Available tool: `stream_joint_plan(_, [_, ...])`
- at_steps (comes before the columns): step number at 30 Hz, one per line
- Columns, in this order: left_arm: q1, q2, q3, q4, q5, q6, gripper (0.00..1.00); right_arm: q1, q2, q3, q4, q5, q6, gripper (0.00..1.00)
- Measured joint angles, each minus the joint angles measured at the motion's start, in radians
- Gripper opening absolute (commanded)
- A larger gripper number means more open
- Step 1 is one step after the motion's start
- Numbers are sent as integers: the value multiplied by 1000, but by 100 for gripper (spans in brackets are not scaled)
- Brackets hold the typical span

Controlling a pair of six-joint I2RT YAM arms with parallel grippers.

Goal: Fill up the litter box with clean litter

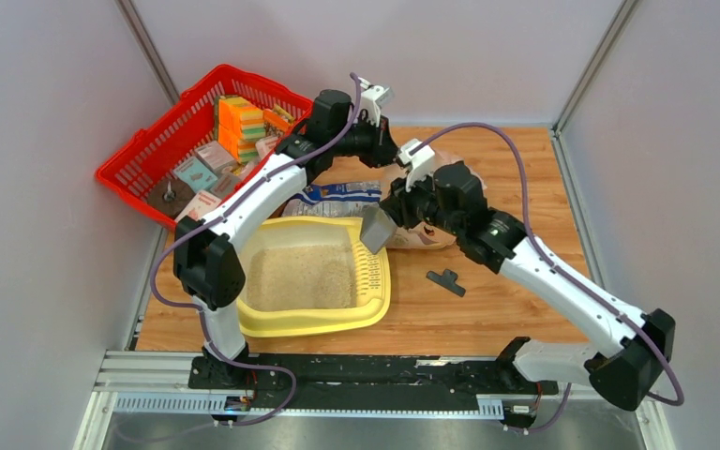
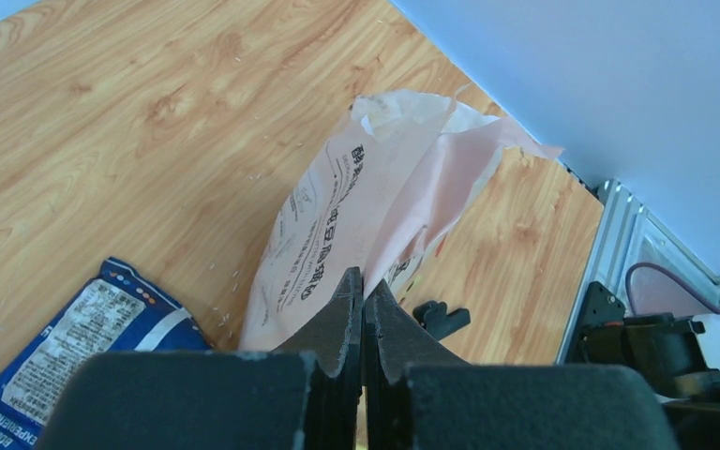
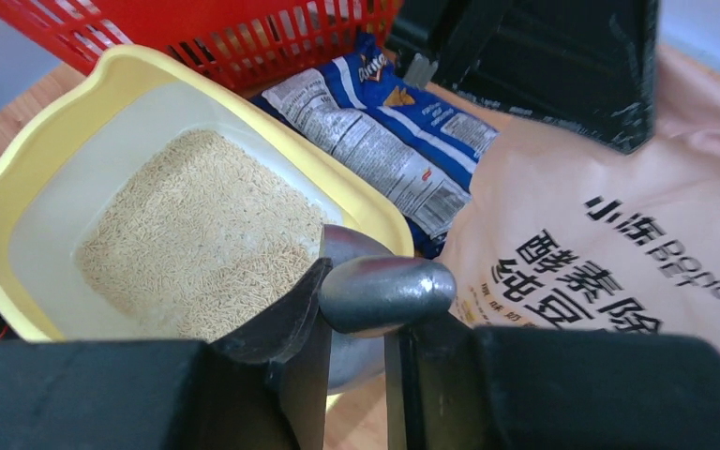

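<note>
The pale-yellow litter box [image 1: 367, 309] lies at the table's front left, with a bed of beige clean litter [image 1: 300, 277] in it, also seen in the right wrist view [image 3: 197, 244]. The tan litter bag [image 2: 356, 216] with dark lettering stands behind the box's right side [image 1: 428, 237]. My left gripper [image 2: 364, 281] is shut, its tips pinching a fold of that bag [image 1: 386, 148]. My right gripper [image 3: 364, 302] is shut on the handle of a grey metal scoop [image 3: 386, 292], which hangs over the box's right rim [image 1: 376, 230].
A red mesh basket [image 1: 141, 159] holding boxes and sponges stands at the back left. A blue-and-white printed bag [image 1: 337, 199] lies between basket and box. A small black part [image 1: 445, 280] lies on the wood right of the box. Walls close in on both sides.
</note>
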Motion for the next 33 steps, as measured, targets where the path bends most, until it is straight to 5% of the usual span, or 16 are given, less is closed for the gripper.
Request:
stream_joint_plan(6, [0, 0, 0, 0, 6, 4, 0, -74, -116, 195, -286, -64, -109, 0])
stream_joint_plan(14, [1, -24, -39, 23, 37, 4, 0, -568, -207, 465, -440, -123, -119, 0])
stream_joint_plan(24, [1, -98, -140, 50, 116, 58, 0, -722, -17, 378, -380, -233, -117, 0])
stream_joint_plan(33, [1, -116, -160, 54, 150, 86, 0, -741, 71, 227, -307, -439, -148, 0])
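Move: Behind the scoop in the right hand lies the litter bag's mouth, its aim: some 13 cm to the hand's right, 8 cm ahead and slightly lower. From this hand the litter box's middle is about 20 cm left, 6 cm back and 23 cm below; the black clip is 13 cm right, 7 cm back, down on the table. For the left hand, pinching the bag's corner, the mouth is roughly 12 cm right and 1 cm ahead. Swinging away from the litter box, the right hand lifts the still-gripped scoop about 18 cm while sweeping some 22 cm right, past the bag's mouth. Then it goes forward about 8 cm and sinks around 15 cm, easing slightly left at the end so the scoop's front enters the mouth. Meanwhile the shut left fingers keep their pinch and draw the bag's corner about 4 cm back. ##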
